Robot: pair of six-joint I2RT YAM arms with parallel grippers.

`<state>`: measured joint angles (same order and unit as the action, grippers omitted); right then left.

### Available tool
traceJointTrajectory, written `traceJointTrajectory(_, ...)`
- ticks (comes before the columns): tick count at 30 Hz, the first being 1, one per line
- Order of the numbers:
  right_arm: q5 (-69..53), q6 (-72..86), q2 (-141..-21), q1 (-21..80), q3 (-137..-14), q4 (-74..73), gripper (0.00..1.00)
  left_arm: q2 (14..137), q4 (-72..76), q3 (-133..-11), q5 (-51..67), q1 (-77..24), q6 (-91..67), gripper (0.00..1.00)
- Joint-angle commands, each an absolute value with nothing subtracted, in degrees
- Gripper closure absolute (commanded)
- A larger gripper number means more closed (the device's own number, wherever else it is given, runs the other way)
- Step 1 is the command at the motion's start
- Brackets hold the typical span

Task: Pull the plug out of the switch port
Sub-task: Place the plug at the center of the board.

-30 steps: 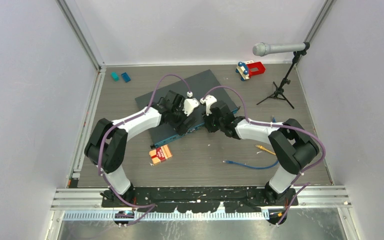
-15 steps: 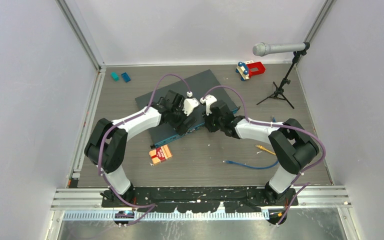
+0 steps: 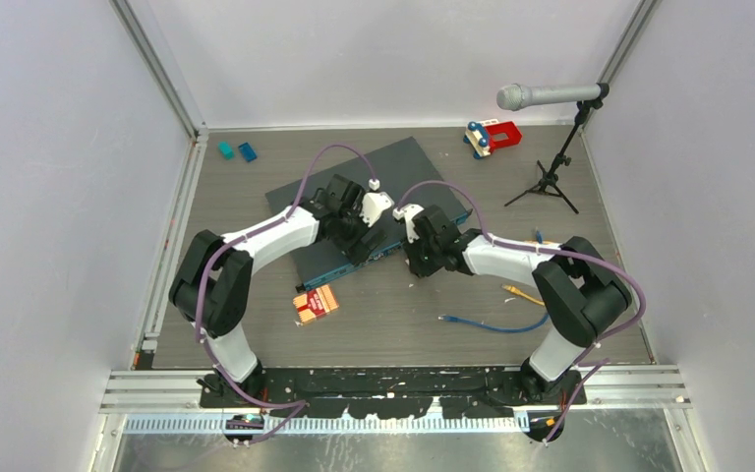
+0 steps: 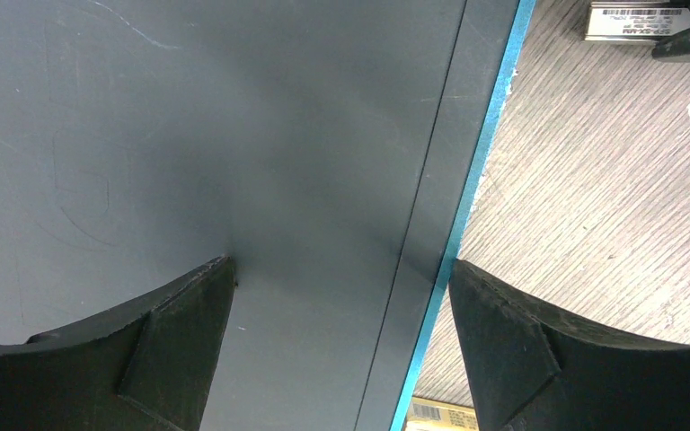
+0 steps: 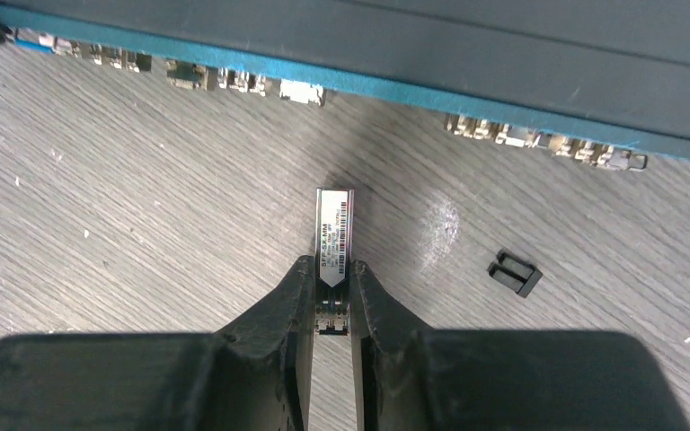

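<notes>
The switch (image 3: 393, 162) lies at an angle in the middle of the table, slate-grey on top (image 4: 234, 135) with a teal front edge (image 5: 395, 88) and a row of sockets. My right gripper (image 5: 331, 269) is shut on the plug (image 5: 333, 229), a small silver module with a printed label. The plug is out of the socket row and hangs over bare table a short way in front of it. My left gripper (image 4: 341, 278) is open and low over the switch's front edge. One finger sits over the top, the other past the edge. In the top view both grippers (image 3: 362, 236) (image 3: 415, 264) are at the switch's front.
A small black cap (image 5: 514, 273) lies on the table right of the plug. A red-and-yellow box (image 3: 316, 303) lies near the switch's front corner. A blue cable (image 3: 492, 324) and a yellow-tipped one (image 3: 522, 293) lie at right. At the back stand a microphone stand (image 3: 551, 177), a red toy (image 3: 493, 136) and teal blocks (image 3: 237, 151).
My right gripper has drawn back from the switch's front edge toward the near side, taking the plug with it. The left arm has stayed where it was.
</notes>
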<state>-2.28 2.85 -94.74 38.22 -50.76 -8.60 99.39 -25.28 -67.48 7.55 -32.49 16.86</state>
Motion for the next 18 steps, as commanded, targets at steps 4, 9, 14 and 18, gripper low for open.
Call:
traceJointTrajectory(4, -9.2, -4.4, -89.2, 36.3, -52.0, -14.5, 0.99, 98.8, -20.5, -70.7, 2.8, -30.3, 17.8, 0.11)
traceJointTrajectory(9, -18.1, -13.6, -85.4, 31.8, -52.6, -23.5, 0.99, 98.0, -20.9, -70.5, 3.5, -29.3, 17.5, 0.11)
traceJointTrajectory(14, -20.0, -24.7, -83.4, 28.8, -51.0, -31.5, 0.95, 97.0, -20.9, -70.7, 5.2, -27.0, 16.5, 0.10)
traceJointTrajectory(18, -20.1, -30.0, -83.8, 26.4, -50.2, -33.5, 0.85, 96.7, -21.0, -70.6, 5.9, -25.3, 16.4, 0.10)
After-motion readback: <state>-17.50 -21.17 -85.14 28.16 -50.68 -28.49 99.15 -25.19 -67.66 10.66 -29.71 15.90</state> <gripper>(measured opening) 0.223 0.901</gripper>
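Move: The right hand already has the plug pinched and clear of the switch port, which is roughly 6 cm ahead and 2 cm left. The open middle of the table lies perhaps 9 cm right, 5 cm back and 2 cm below; the black clip is 6 cm ahead and 4 cm right, the blue cable end 10 cm back and 5 cm right. From the left hand that open spot is some 21 cm right and 8 cm back. The right hand carries the pinched plug about 6 cm right, 4 back, slightly up, away from the switch. ##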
